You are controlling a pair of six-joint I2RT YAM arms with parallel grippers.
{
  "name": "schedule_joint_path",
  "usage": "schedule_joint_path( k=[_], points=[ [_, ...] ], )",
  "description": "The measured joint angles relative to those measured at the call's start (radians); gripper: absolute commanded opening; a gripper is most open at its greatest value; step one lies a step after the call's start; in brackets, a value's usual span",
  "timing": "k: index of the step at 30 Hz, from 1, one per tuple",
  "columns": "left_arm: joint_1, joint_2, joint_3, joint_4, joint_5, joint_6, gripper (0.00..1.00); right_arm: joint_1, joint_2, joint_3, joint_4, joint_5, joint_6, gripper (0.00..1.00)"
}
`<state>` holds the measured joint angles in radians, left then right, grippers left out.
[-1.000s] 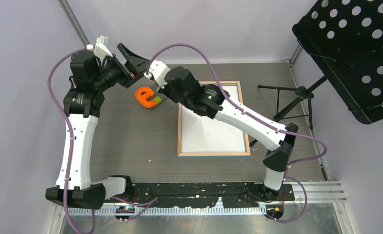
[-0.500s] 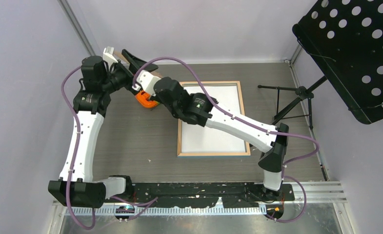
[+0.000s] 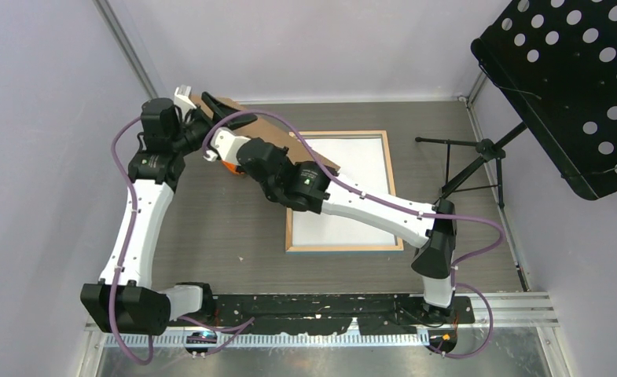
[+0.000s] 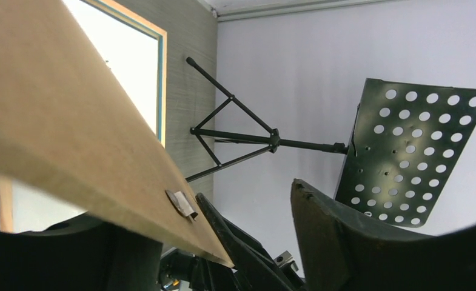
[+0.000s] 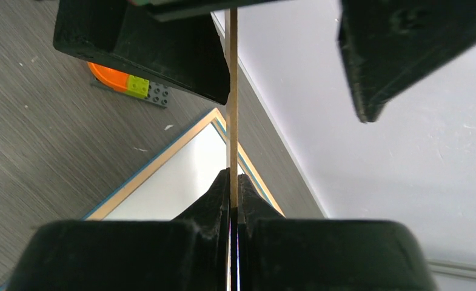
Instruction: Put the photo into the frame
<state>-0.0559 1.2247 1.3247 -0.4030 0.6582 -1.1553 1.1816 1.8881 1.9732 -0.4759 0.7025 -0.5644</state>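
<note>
The frame [image 3: 344, 247] lies flat on the table with its light wood side up and a white surface filling its opening; it also shows as the frame [image 5: 156, 162]. The photo's printed side is out of view. My right gripper [image 5: 233, 177] is shut on the lower edge of a plain brown backing board [image 3: 277, 120], holding it edge-on above the frame's far-left corner. My left gripper [image 4: 244, 191] is open. Its fingers [image 5: 144, 45] straddle the board's upper end, one close against it and the other well apart. A small metal clip [image 4: 181, 203] sits on the board.
An orange toy with a green block [image 3: 230, 163] lies left of the frame, under the arms. A black perforated music stand [image 3: 572, 86] with its tripod [image 3: 478, 149] stands at the right. Walls close in at the back and left.
The right arm has turned its gripper, tilting the brown board into view. The left gripper has moved in around the board's upper end and its fingers have narrowed a little.
</note>
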Motion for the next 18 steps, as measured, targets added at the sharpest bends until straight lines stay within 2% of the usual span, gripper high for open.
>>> schedule_joint_path(
  k=[17, 18],
  points=[
    [0.006, -0.011, -0.142, 0.101, 0.016, -0.058, 0.00, 0.024, 0.017, -0.071, 0.072, 0.133, -0.142, 0.08],
    [0.006, -0.011, -0.149, 0.100, 0.018, -0.069, 0.00, 0.027, 0.017, -0.080, 0.074, 0.141, -0.149, 0.09]
  ],
)
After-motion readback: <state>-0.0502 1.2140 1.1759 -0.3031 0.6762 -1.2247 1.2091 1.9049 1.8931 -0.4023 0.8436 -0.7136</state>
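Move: My left hand has its open fingers around the backing board's left edge, close to a corner; that edge lies about 2 cm below my hand point. The frame's middle is roughly 26 cm to my left hand's right, 2 cm farther out and 35 cm below, and the orange clamp some 13 cm ahead, 5 cm left and 36 cm below. From my right hand, already gripping the board, that edge is about 6 cm left, 3 cm ahead and level. I lower my left hand about 4 cm along the backing board's edge and shut its fingers from mostly open until they pinch the board near its corner. My right hand keeps its grip and sinks about 1.5 cm, drifting slightly to the right, while it rolls some 10 degrees with its left side going down and its fingers tipping up a little. ##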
